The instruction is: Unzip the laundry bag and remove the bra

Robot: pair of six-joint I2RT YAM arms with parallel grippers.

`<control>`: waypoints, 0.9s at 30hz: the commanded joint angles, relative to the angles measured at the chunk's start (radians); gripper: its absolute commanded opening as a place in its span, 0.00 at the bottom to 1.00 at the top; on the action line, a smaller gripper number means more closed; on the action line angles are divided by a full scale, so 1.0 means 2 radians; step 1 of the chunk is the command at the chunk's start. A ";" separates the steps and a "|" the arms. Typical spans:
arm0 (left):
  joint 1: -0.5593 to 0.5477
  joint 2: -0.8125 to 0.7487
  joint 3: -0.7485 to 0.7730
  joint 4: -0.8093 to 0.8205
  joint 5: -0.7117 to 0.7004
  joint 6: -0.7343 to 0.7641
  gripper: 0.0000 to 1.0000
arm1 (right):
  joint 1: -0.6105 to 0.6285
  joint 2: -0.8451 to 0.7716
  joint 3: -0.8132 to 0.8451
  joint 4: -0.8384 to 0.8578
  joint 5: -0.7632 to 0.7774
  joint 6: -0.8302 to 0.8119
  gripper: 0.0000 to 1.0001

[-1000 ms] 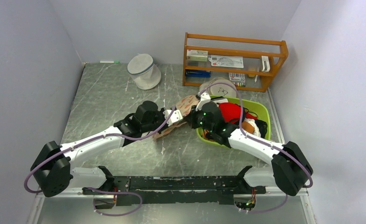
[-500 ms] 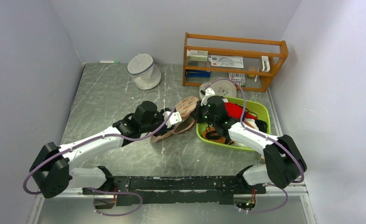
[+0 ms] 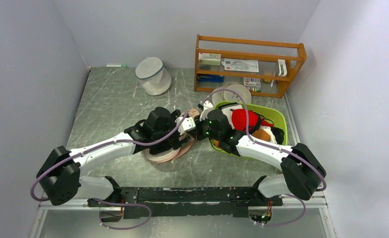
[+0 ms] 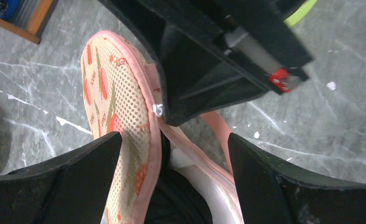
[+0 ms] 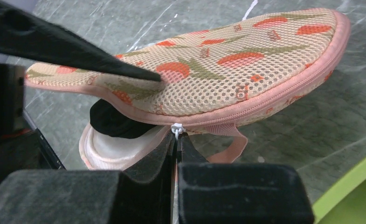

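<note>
The laundry bag (image 5: 227, 70) is partly unzipped, its strawberry-print top flap lifted off the white mesh cup (image 5: 115, 149). The black bra (image 5: 113, 122) shows in the gap. My right gripper (image 5: 176, 137) is shut on the white zipper pull (image 5: 176, 128) at the bag's pink edge. My left gripper (image 4: 174, 140) stands wide open astride the bag's (image 4: 115, 107) open seam, the bra (image 4: 171, 200) below between its fingers, gripping nothing. From above, the bag (image 3: 165, 154) lies under the left gripper (image 3: 186, 125), with the right gripper (image 3: 200, 130) beside it.
A green bin (image 3: 276, 119) at the right holds a red bra (image 3: 244, 119) and other garments. A wooden rack (image 3: 249, 64) stands at the back right, a white cylindrical mesh bag (image 3: 152, 75) at the back. The bin's rim (image 5: 353, 186) is close to my right gripper.
My left gripper has opened and let go of the bag's flap. The bag has come down and nearer the left arm. The right gripper stayed shut on the zipper pull, moving left.
</note>
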 commanded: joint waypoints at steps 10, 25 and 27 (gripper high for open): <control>0.001 0.059 0.043 -0.012 -0.053 0.007 0.47 | 0.014 -0.023 -0.004 0.025 -0.001 0.024 0.00; 0.001 0.015 0.013 0.002 -0.107 0.044 0.07 | -0.065 -0.008 -0.015 -0.004 0.016 -0.033 0.00; 0.001 0.009 0.008 0.005 -0.108 0.047 0.07 | -0.091 0.010 -0.006 -0.008 0.008 -0.048 0.00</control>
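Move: Just ahead of the wide-open left fingers, about 2 cm forward and 2 cm lower, lies the laundry bag's zip edge. The zipper pull is some 3 cm forward and 3 cm right at their height; the black bra cup lies about 5 cm below, 1 cm back and 2 cm left. From the right hand, already pinching the pull, the zip's far end is about 7 cm straight ahead and 3 cm down; the green bin is level with it, 19 cm right and 5 cm down. Closing from wide open, the left fingers sink about 2 cm while easing 3 cm forward and pinch the bag's pink zip edge behind the pull, then lift slightly. The right hand keeps its pinch on the pull, almost still at first; once the left grip has shut, it draws the pull forward and right, some 4 cm, away from that grip and along the zip. ##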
